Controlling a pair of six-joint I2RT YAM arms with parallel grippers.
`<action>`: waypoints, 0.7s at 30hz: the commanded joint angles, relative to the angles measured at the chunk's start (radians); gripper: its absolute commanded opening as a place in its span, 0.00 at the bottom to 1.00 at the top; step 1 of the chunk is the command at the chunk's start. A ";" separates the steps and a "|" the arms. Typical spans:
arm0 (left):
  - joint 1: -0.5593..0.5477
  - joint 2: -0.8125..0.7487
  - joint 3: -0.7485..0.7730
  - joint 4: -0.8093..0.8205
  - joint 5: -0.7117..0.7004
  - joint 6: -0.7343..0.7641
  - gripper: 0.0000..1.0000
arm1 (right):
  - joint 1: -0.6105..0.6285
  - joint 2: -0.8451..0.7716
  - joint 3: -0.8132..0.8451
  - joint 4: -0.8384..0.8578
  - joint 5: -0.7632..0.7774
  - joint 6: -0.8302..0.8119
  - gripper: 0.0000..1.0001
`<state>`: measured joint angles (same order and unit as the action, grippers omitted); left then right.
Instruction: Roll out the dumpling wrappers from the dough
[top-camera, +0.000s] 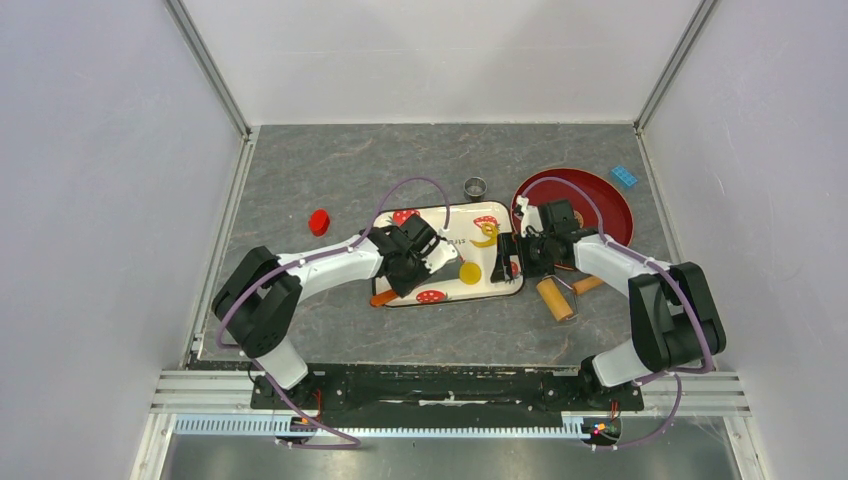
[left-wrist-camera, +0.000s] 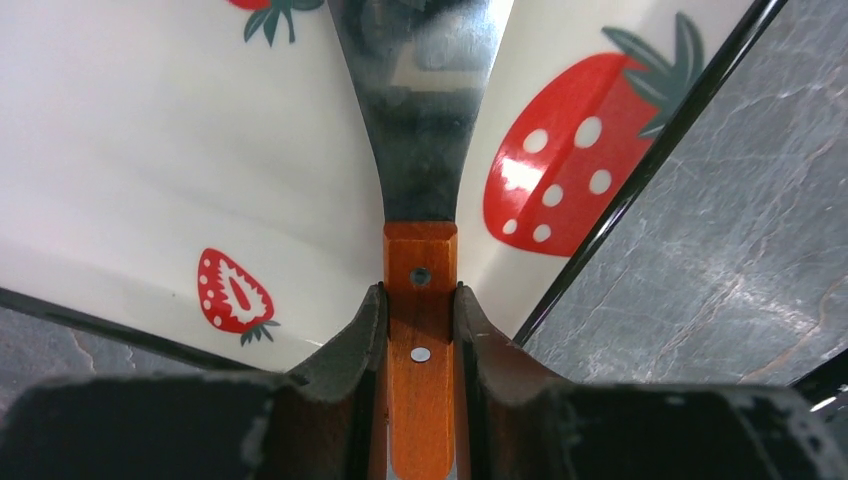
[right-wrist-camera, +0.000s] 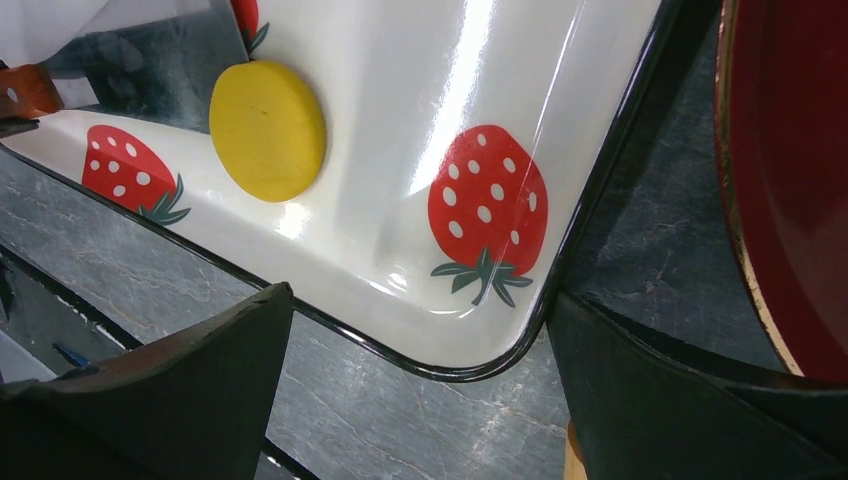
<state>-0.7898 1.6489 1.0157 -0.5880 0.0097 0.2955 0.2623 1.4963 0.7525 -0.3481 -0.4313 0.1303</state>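
A round yellow dumpling wrapper (top-camera: 470, 272) lies flat on the strawberry-print tray (top-camera: 505, 285), near its front right; it also shows in the right wrist view (right-wrist-camera: 268, 130). A crescent scrap of dough (top-camera: 487, 233) sits further back on the tray. My left gripper (top-camera: 415, 262) is shut on the wooden handle of a spatula (left-wrist-camera: 421, 350). Its metal blade (left-wrist-camera: 420, 100) reaches over the tray floor toward the wrapper. My right gripper (top-camera: 510, 258) stands wide open around the tray's front right corner (right-wrist-camera: 470, 350), holding nothing.
A tan wooden roller (top-camera: 555, 298) lies on the table right of the tray. A red plate (top-camera: 590, 200) sits behind my right gripper. A small metal ring cutter (top-camera: 475, 186) stands behind the tray, a red cap (top-camera: 319, 222) to its left, a blue piece (top-camera: 625, 176) at the far right.
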 joint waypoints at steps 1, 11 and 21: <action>-0.006 -0.037 0.019 0.088 0.069 -0.054 0.02 | 0.011 -0.038 -0.006 -0.018 -0.014 -0.002 0.98; -0.005 -0.100 -0.029 0.149 0.088 -0.074 0.02 | 0.009 -0.124 0.044 -0.045 0.021 0.013 0.98; -0.005 -0.092 0.044 0.087 0.061 -0.085 0.02 | 0.000 -0.239 0.090 -0.068 0.125 0.015 0.98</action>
<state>-0.7925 1.5814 0.9871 -0.4965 0.0628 0.2550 0.2661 1.3186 0.7910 -0.4141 -0.3607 0.1387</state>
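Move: The scraper in the left gripper points right; the dough disc at its blade tip lies about 13 cm right of this hand, 3 cm ahead and 2 cm lower. The dough scrap sits some 16 cm right and 10 cm ahead. From the open right gripper the disc is about 8 cm left, nearly level front to back and 2 cm lower, and the plate's middle is 12 cm right and 11 cm ahead. Slide the left gripper about 2 cm to the right, driving the scraper blade farther under the dough disc, then raise it about 2 cm while rolling the blade tip up some 10 degrees; keep the grip on the handle. Meanwhile lift the still open right gripper about 5 cm away from the tray's right rim, easing slightly forward at the end with its fingers tipping outward. ##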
